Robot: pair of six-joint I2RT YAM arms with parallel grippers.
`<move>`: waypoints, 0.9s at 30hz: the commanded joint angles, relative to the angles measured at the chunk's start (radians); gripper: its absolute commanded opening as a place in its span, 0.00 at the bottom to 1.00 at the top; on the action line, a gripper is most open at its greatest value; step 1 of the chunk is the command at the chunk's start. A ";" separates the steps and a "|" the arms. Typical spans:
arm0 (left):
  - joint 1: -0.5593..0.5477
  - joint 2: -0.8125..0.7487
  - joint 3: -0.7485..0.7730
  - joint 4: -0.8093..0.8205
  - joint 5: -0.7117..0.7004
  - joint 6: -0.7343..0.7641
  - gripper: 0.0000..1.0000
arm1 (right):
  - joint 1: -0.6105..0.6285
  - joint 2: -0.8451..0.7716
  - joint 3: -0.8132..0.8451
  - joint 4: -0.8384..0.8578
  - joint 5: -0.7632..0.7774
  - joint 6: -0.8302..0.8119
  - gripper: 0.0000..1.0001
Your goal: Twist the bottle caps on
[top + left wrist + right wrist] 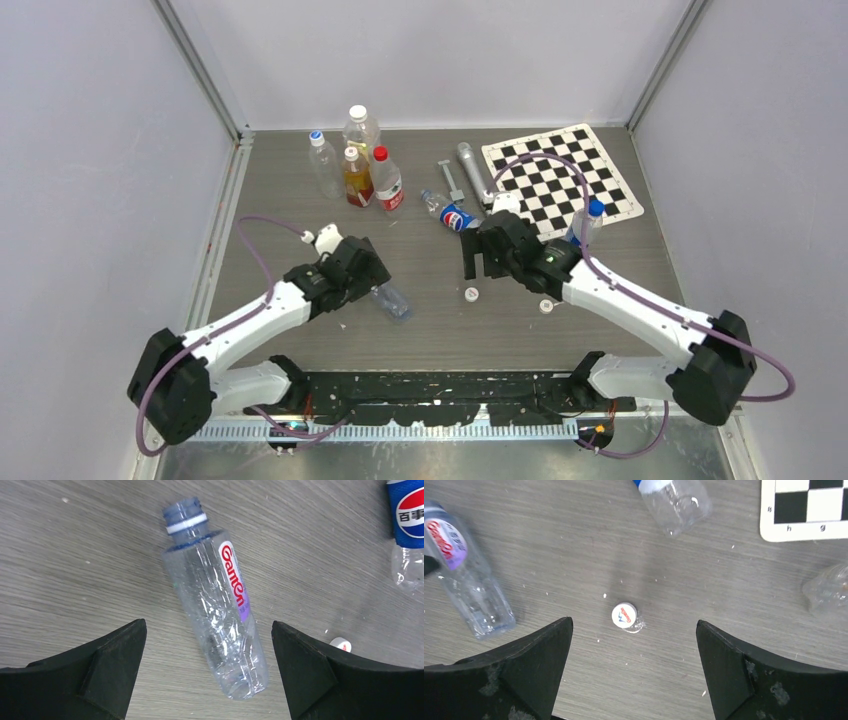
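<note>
A clear uncapped bottle (220, 615) with a red-lettered label lies on the table between the fingers of my left gripper (208, 624), which stands open above it without touching it. In the top view this bottle (392, 301) pokes out from under the left gripper (372, 290). My right gripper (634, 622) is open and empty over a white cap (624, 615) that lies flat on the table. A second white cap (546, 306) lies beside the right arm. The Pepsi-labelled bottle (452, 214) lies on its side. Beside the right wrist stands a blue-capped bottle (588, 222).
At the back left stand a blue-capped clear bottle (322, 160), a taller white-capped one (360, 125), an amber-liquid bottle (355, 178) and a red-capped bottle (387, 182). A silver cylinder (472, 170) and a chessboard (560, 180) lie at the back right.
</note>
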 commanded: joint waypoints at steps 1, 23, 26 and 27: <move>-0.101 0.086 0.015 0.064 -0.146 -0.164 0.99 | -0.005 -0.092 -0.051 0.142 0.056 -0.039 1.00; -0.197 0.319 0.035 0.029 -0.264 -0.266 0.69 | -0.032 -0.061 -0.141 0.194 -0.010 0.012 0.97; -0.197 0.290 0.036 0.034 -0.265 -0.206 0.60 | -0.036 -0.031 -0.143 0.188 -0.050 0.056 0.95; -0.197 0.275 0.035 0.036 -0.267 -0.180 0.57 | -0.038 -0.023 -0.143 0.184 -0.057 0.066 0.94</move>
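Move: The lying Ganten bottle is almost straight under the left hand, its middle about 7 cm down and 1 cm ahead. The white cap stands some 21 cm to the left hand's right, level with it fore and aft; the Pepsi bottle lies roughly 20 cm ahead and 19 cm right. From the right hand, the Ganten bottle lies about 23 cm left, 2 cm back and 12 cm down. The left hand sinks about 6 cm over the lying Ganten bottle and closes its fingers around the lower body. ##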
